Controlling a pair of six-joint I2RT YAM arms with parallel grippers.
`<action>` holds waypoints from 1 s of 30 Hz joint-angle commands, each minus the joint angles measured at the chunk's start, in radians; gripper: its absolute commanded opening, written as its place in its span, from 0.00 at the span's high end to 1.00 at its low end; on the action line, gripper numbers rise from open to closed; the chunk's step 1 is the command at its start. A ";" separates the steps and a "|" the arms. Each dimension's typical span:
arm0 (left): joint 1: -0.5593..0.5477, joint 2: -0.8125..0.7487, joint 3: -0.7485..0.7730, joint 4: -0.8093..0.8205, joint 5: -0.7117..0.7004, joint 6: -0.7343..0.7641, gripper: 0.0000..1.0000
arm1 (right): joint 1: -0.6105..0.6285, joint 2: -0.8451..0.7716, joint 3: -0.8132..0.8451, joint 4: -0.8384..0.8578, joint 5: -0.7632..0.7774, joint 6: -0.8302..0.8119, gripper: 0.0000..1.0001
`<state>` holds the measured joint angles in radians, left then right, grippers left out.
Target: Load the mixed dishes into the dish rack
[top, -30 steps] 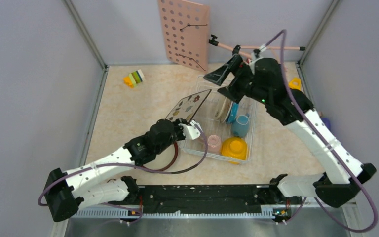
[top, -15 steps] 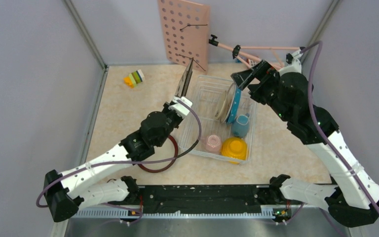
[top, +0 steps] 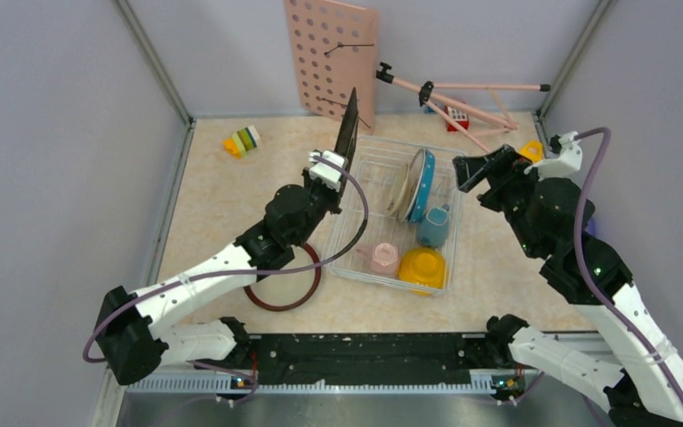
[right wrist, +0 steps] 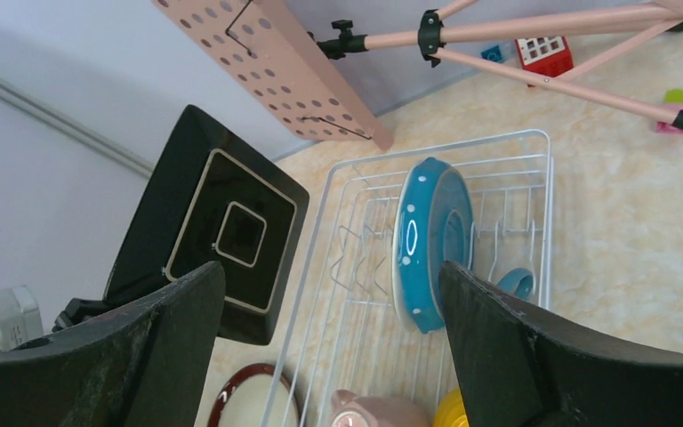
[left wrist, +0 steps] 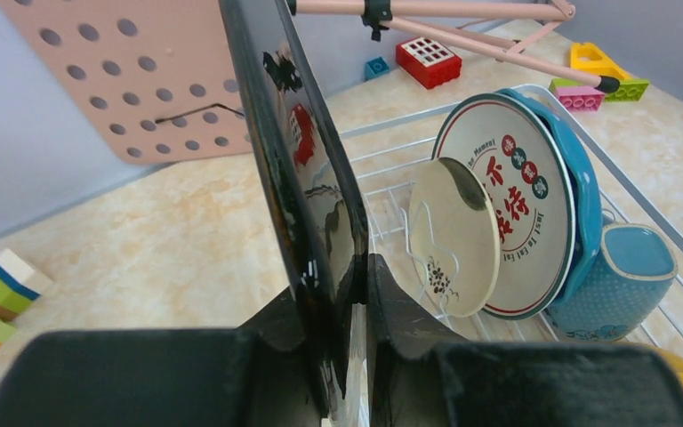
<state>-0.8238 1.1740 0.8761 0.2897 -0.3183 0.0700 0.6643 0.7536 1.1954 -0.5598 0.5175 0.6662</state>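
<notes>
My left gripper (top: 333,169) is shut on the square floral plate (top: 349,124) and holds it upright on edge over the left rim of the dish rack (top: 347,267). In the left wrist view my left gripper (left wrist: 356,267) pinches the plate's (left wrist: 298,160) lower edge. In the rack stand the cream plate (left wrist: 453,236), the white plate with characters (left wrist: 516,205) and the blue polka-dot plate (top: 423,185). The blue-grey mug (top: 433,227), pink cup (top: 384,258) and yellow bowl (top: 422,265) sit in front. The brown-rimmed plate (top: 280,289) lies on the table left of the rack. My right gripper (top: 485,169) is open and empty, right of the rack.
A pink pegboard (top: 331,58) leans on the back wall and a pink tripod (top: 462,93) lies behind the rack. Toy blocks lie at the back left (top: 243,140) and back right (top: 532,149). Walls close in the left, back and right sides.
My left gripper has lifted the square plate, turned it from a slant to upright on edge and carried it toward the back. My right arm has drawn away from the rack to the right.
</notes>
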 commanded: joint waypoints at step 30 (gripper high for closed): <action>0.066 0.239 0.196 0.465 0.183 -0.199 1.00 | -0.005 0.017 -0.068 0.012 0.045 -0.079 0.13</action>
<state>-0.7570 1.4330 0.9970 0.4065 -0.1005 -0.1265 0.6643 0.7799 1.1313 -0.5690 0.5480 0.5861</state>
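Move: The left hand, already gripping the square plate upright by its near edge, has the free slots in the dish rack's left half about 8 cm to its right, 5 ahead and some 17 below. The cream plate stands beyond them, roughly 13 right and 6 ahead; the blue plate is 19 right, 7 ahead; the pink mug 9 right and 12 back. From the right hand, those slots lie some 18 cm left, 13 ahead and 26 below. Keeping the square plate pinched upright, the left hand carries it over the rack's left side towards the free slots, about 6 cm right and 3–4 forward. It first dips some 4 cm, regains most of that, then begins sinking again, the wrist rolling and turning clockwise by under 10 degrees each. The open, empty right hand sinks about 4 cm, rolling its left side down slightly. ##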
